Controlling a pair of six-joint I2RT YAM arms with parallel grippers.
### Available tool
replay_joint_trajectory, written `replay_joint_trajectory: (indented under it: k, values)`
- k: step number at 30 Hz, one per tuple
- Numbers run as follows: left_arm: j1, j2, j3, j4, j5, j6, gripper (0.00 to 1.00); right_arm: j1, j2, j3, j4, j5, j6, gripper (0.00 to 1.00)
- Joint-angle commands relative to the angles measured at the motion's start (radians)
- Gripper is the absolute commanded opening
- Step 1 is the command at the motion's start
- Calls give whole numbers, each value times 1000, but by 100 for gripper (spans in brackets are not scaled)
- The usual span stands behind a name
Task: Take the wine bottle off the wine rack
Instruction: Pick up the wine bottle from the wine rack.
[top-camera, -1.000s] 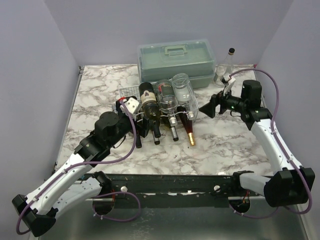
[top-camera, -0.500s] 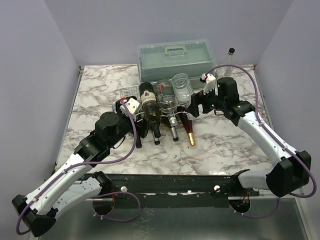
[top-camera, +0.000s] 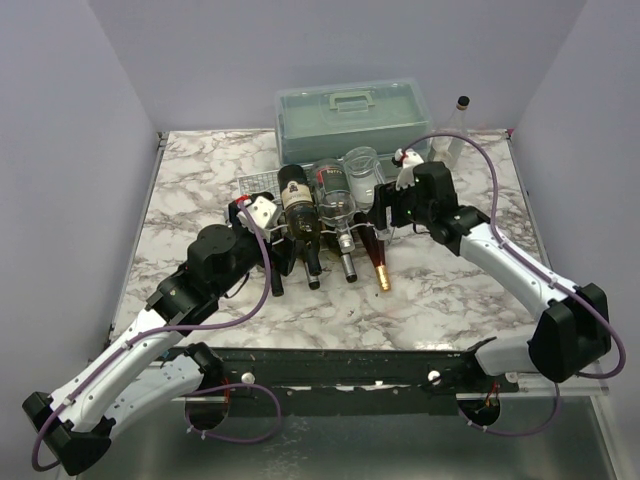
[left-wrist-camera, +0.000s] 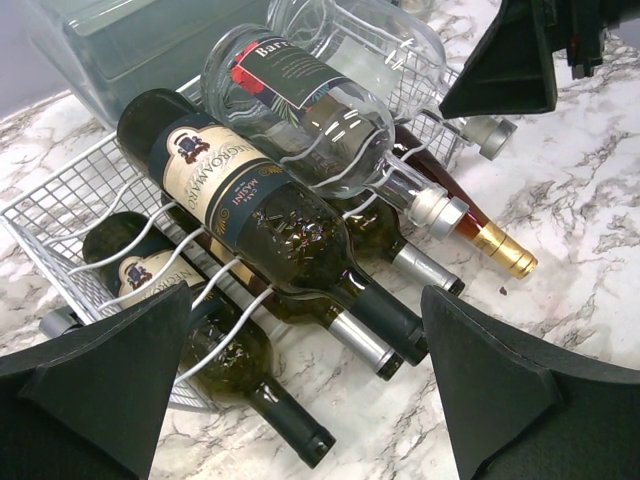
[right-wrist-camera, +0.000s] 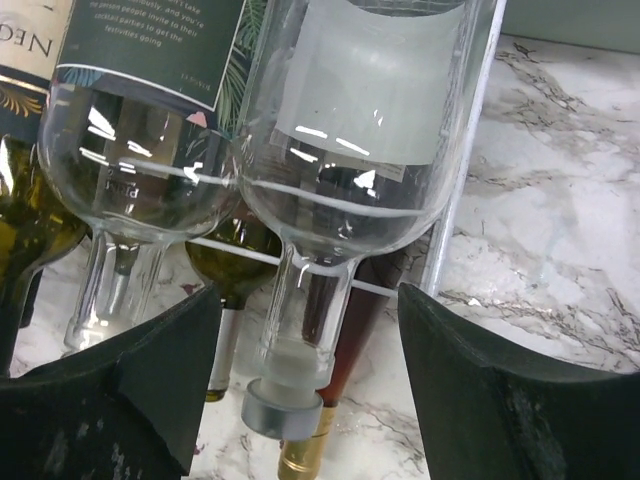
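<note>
The white wire wine rack (top-camera: 254, 184) (left-wrist-camera: 60, 205) holds several bottles lying in two layers, necks toward me. The rightmost top one is a clear wine bottle (top-camera: 365, 178) (right-wrist-camera: 365, 130) with a frosted label and a grey cap (right-wrist-camera: 283, 410). My right gripper (top-camera: 378, 218) (right-wrist-camera: 310, 390) is open, with one finger on each side of that bottle's neck and a gap on both sides. My left gripper (top-camera: 280, 250) (left-wrist-camera: 310, 400) is wide open and empty, high above the dark green bottles' necks (left-wrist-camera: 385, 315) at the rack's left.
A grey-green plastic case (top-camera: 352, 120) with a handle stands right behind the rack. A small clear bottle (top-camera: 455, 125) stands upright at the back right. An amber bottle with a gold cap (right-wrist-camera: 305, 455) lies under the clear one.
The right arm swung left from the back right of the table to the rack, and its jaws narrowed around the clear bottle's neck. The left arm stayed still.
</note>
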Motion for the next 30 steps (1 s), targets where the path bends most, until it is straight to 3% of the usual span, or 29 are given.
replay_joint_trajectory:
  k: [1, 12, 30]
  values:
    - [7, -3, 21, 0, -21, 10, 99, 25, 43, -8, 57, 65, 41, 72]
    - [8, -10, 22, -3, -26, 10, 99, 56, 96, -8, 73, 201, 85, 52]
    - [7, -16, 21, -4, -38, 36, 99, 89, 163, 0, 83, 270, 126, 52]
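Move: The clear wine bottle at the rack's right end has its neck some 2 cm ahead of and 5 cm below the right hand. Its middle is about 7 cm ahead, 2 cm left and 2 cm below. The green-labelled bottle lies roughly 7 cm left of it, nearly level with it. The gold-capped bottle is about 1 cm ahead, 2 cm left and 11 cm under the hand. From the left hand the clear bottle is about 14 cm ahead, 17 cm right and 8 cm lower. The clear bottle's neck is what the right hand comes down around: it sinks about 4 cm and edges some 2 cm forward, one finger on either side just below the shoulder. Turning about 10 degrees clockwise, the hand closes its fingers from roughly three-quarters to half open by midway, then holds that gap while still sinking; a firm pinch can't be made out. ##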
